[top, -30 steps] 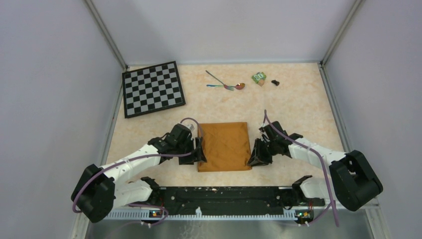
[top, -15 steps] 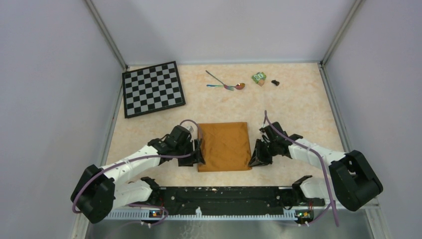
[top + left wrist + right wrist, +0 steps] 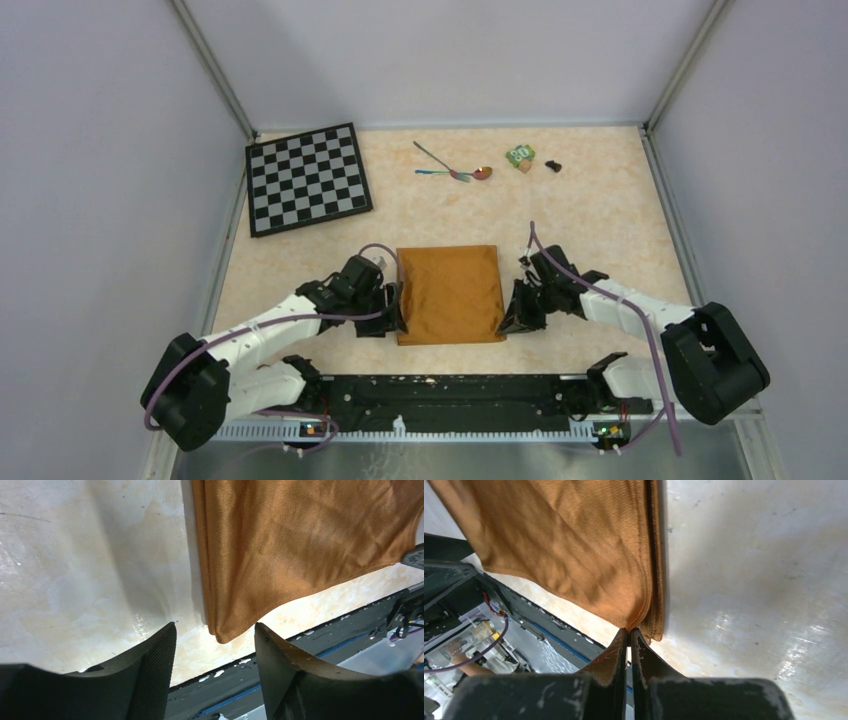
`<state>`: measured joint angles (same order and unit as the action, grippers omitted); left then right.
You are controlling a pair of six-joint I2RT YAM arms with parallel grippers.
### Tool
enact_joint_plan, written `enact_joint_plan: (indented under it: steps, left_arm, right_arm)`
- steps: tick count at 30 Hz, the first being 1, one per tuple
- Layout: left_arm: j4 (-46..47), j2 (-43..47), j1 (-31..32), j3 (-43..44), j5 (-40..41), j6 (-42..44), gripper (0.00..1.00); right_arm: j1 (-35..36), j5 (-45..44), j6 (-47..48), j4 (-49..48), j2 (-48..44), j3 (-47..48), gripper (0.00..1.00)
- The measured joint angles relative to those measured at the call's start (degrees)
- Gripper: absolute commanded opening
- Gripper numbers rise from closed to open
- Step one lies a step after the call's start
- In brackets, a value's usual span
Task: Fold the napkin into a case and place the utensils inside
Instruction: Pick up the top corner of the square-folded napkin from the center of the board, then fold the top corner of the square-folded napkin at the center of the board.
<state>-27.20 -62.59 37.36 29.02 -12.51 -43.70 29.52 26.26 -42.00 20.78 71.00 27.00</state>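
The napkin [image 3: 450,292] lies folded into an orange-brown square at the middle of the table, its layered edges showing in both wrist views [image 3: 300,540] [image 3: 574,545]. My left gripper [image 3: 393,314] [image 3: 215,625] is open, its fingers either side of the cloth's near left corner without touching it. My right gripper [image 3: 510,318] [image 3: 629,629] is shut, its tips pinching the upper layers at the near right corner. The utensils lie crossed at the far side: a spoon [image 3: 470,175] with a coppery bowl and a second thin piece [image 3: 432,154]. No narrow case shape shows.
A black-and-white chessboard [image 3: 307,178] sits at the far left. A small green block [image 3: 519,155] and a small black object [image 3: 553,165] lie right of the utensils. The black mounting rail [image 3: 450,390] runs along the near edge, close in front of the napkin.
My right gripper has closed on the napkin's near right corner. The left gripper has shifted slightly toward the near edge and stayed open. The napkin has not moved.
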Motion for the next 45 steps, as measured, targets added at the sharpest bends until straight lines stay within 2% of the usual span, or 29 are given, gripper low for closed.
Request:
enact_joint_plan:
  steps: [7, 11, 20, 27, 45]
  left_arm:
    - [0.3, -0.1, 0.0, -1.5, 0.2, -0.3, 0.4]
    - [0.4, -0.5, 0.0, -2.4, 0.2, -0.6, 0.34]
    - [1.7, -0.6, 0.0, -3.5, -0.1, -1.4, 0.32]
    - [4.5, -1.1, 0.0, -4.5, -2.0, -1.7, 0.29]
    - [6.6, -1.0, 0.0, -5.6, -3.1, -2.3, 0.24]
  right_arm:
    - [2.1, 1.7, 3.1, -1.3, 1.2, 5.5, 0.0]
    - [4.4, 4.1, 3.5, -6.8, 8.5, 12.3, 0.0]
    - [9.6, 8.9, 0.2, -20.6, 30.0, 28.0, 0.0]
    - [10.1, 9.6, -3.4, -27.2, 42.6, 38.0, 0.0]
    - [10.1, 6.8, -4.1, -27.1, 50.2, 48.1, 0.0]
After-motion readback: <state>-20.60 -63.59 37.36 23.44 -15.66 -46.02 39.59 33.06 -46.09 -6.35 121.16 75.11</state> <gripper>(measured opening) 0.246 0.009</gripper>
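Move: Near the napkin's near right corner, the right hand already pinches the top layer; the far left corner it heads for lies about 20 cm ahead and 24 cm to its left, a centimetre or two lower. The utensils are some 40 cm ahead and 10 cm left of this hand, and the far right corner is 20 cm straight ahead. The left hand, open, has the near left corner about 2 cm back and 3 cm below. Carrying the pinched top corner diagonally across the napkin, the right hand goes about 22 cm left and 18 cm forward in a low arc, rising some 5 cm and sinking back, slowing near the far left corner, its wrist tilting roughly 25 degrees. Meanwhile the left hand sinks 2 cm, drawing slightly back, and closes its fingers around the layers at the near left corner. ##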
